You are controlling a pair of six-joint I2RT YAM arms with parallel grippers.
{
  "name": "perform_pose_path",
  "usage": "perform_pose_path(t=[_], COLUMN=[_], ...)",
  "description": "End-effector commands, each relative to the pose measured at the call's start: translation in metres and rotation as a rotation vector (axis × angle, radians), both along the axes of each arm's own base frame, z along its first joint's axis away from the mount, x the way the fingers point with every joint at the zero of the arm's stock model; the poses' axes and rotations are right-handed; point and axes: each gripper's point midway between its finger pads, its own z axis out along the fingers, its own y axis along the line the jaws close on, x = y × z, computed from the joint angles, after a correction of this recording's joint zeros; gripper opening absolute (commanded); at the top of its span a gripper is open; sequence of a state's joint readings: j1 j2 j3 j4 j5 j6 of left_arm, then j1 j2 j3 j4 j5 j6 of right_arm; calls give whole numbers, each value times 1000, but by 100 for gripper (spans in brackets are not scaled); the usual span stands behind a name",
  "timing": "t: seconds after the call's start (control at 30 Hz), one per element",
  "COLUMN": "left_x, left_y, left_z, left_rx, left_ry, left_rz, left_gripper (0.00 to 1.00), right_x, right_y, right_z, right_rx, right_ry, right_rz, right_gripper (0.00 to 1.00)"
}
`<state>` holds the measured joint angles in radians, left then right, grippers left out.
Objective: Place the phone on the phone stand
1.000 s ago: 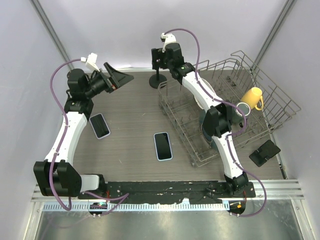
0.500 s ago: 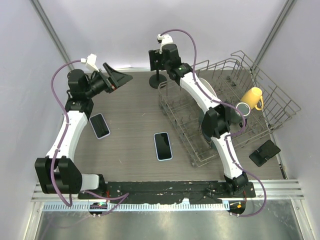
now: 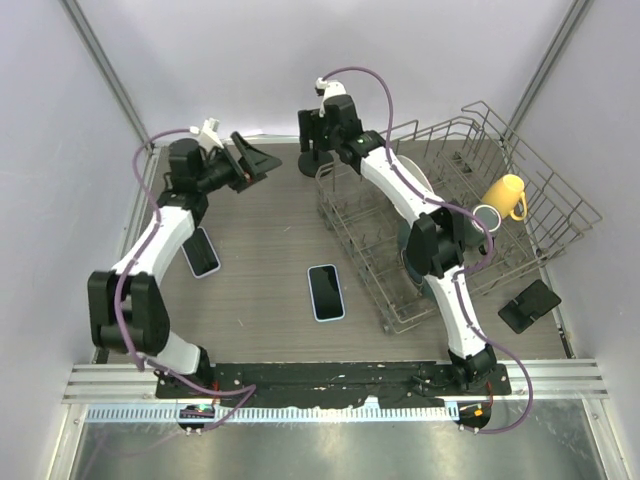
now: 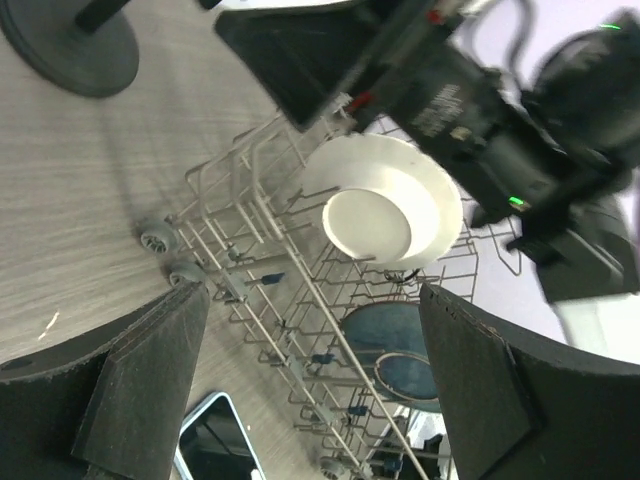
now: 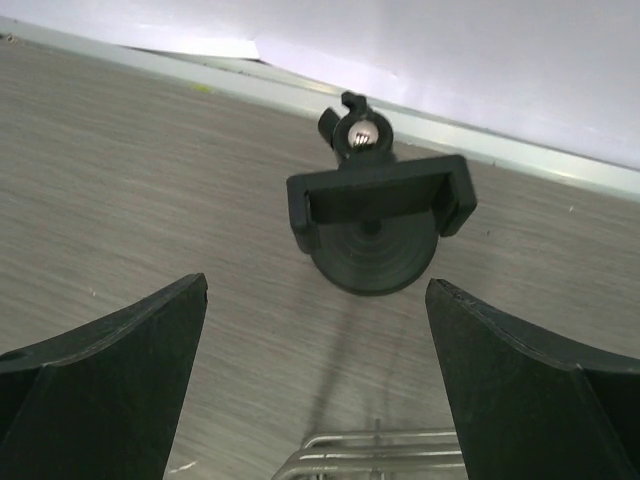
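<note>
The phone [image 3: 326, 292], black screen with a pale blue rim, lies flat on the table's middle; its corner also shows in the left wrist view [image 4: 215, 445]. The phone stand [image 3: 316, 161], black with a round base, stands at the back by the rack's corner. In the right wrist view its clamp head [image 5: 378, 205] sits above the disc base. My right gripper [image 3: 316, 122] hovers over the stand, open and empty [image 5: 315, 370]. My left gripper [image 3: 258, 160] is open and empty, raised at the back left, left of the stand [image 4: 310, 400].
A second phone with a darker rim [image 3: 199, 251] lies at the left. A wire dish rack [image 3: 455, 235] with a white plate [image 4: 385, 200], blue dishes and a yellow mug [image 3: 505, 195] fills the right. A black object [image 3: 529, 305] lies at the far right.
The left arm has swung its gripper to the right, towards the stand. The right gripper has shifted slightly towards the front over the stand. Both phones lie as before.
</note>
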<state>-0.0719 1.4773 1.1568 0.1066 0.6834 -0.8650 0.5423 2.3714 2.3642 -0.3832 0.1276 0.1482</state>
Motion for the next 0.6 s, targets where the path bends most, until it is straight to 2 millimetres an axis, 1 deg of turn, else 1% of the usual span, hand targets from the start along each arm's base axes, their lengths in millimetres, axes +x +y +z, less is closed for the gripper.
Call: perform_pose_path(t=[0.0, 0.03, 0.07, 0.1, 0.13, 0.2, 0.23, 0.3, 0.33, 0.37, 0.4, 0.43, 0.47, 0.5, 0.53, 0.57], left_x=[27, 39, 47, 53, 66, 79, 91, 104, 112, 123, 130, 138, 148, 157, 162, 172], left_y=[-22, -20, -18, -20, -19, -20, -22, -23, -24, -24, -27, -29, -32, -33, -36, -40], left_z=[2, -2, 3, 3, 4, 3, -4, -4, -2, -18, -18, -11, -29, -16, -18, -36], left_rx=[-59, -70, -84, -93, -104, -122, -149, -190, -226, -236, -257, -297, -306, -329, -337, -340], left_ry=[-4, -3, -29, -33, -36, -20, 8, 6, 23, 58, 47, 52, 87, 58, 61, 93], left_rz=[42, 79, 109, 125, 157, 180, 191, 210, 219, 235, 229, 229, 234, 229, 224, 225], left_gripper=[91, 91, 92, 92, 93, 94, 94, 96, 96, 96, 95, 96, 95, 93, 91, 86], right_x=[-27, -29, -31, -35, -36, -39, -44, -48, -55, -57, -61, -61, -69, -70, -69, -74], right_y=[3, 3, 3, 1, 0, -3, -6, -13, -19, -21, -25, -34, -43, -49, -59, -71], right_z=[103, 111, 111, 124, 129, 134, 146, 153, 168, 163, 169, 172, 175, 179, 181, 182], right_rx=[144, 153, 158, 173, 177, 170, 178, 169, 175, 166, 169, 166, 163, 172, 175, 178], right_ry=[-133, -145, -143, -166, -174, -181, -199, -213, -235, -225, -240, -247, -250, -269, -275, -276], right_rz=[52, 56, 59, 66, 67, 69, 69, 57, 56, 56, 55, 44, 40, 37, 33, 21], right_gripper=[97, 97, 97, 97, 97, 98, 98, 98, 98, 98, 98, 98, 98, 98, 98, 98])
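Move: The phone stand's holder is about 20 cm ahead of the left hand, 12 cm to its right and 8 cm lower. From the left hand the middle phone lies on the table some 18 cm back and 15 cm right, about 27 cm below. The holder is also only about 4 cm ahead of the right hand, nearly level and in line with it. From the right hand the dish rack's corner sits about 9 cm back, 2 cm right and 12 cm lower. The phone stand is handed over from one empty hand to the other: the right hand pulls away from the holder, drawing back about 6 cm and then rising some 14 cm while easing right. The left hand first sinks, then reaches about 14 cm forward and slightly right towards the holder, turning a little counter-clockwise with its left side dipping. Both grippers stay open. ##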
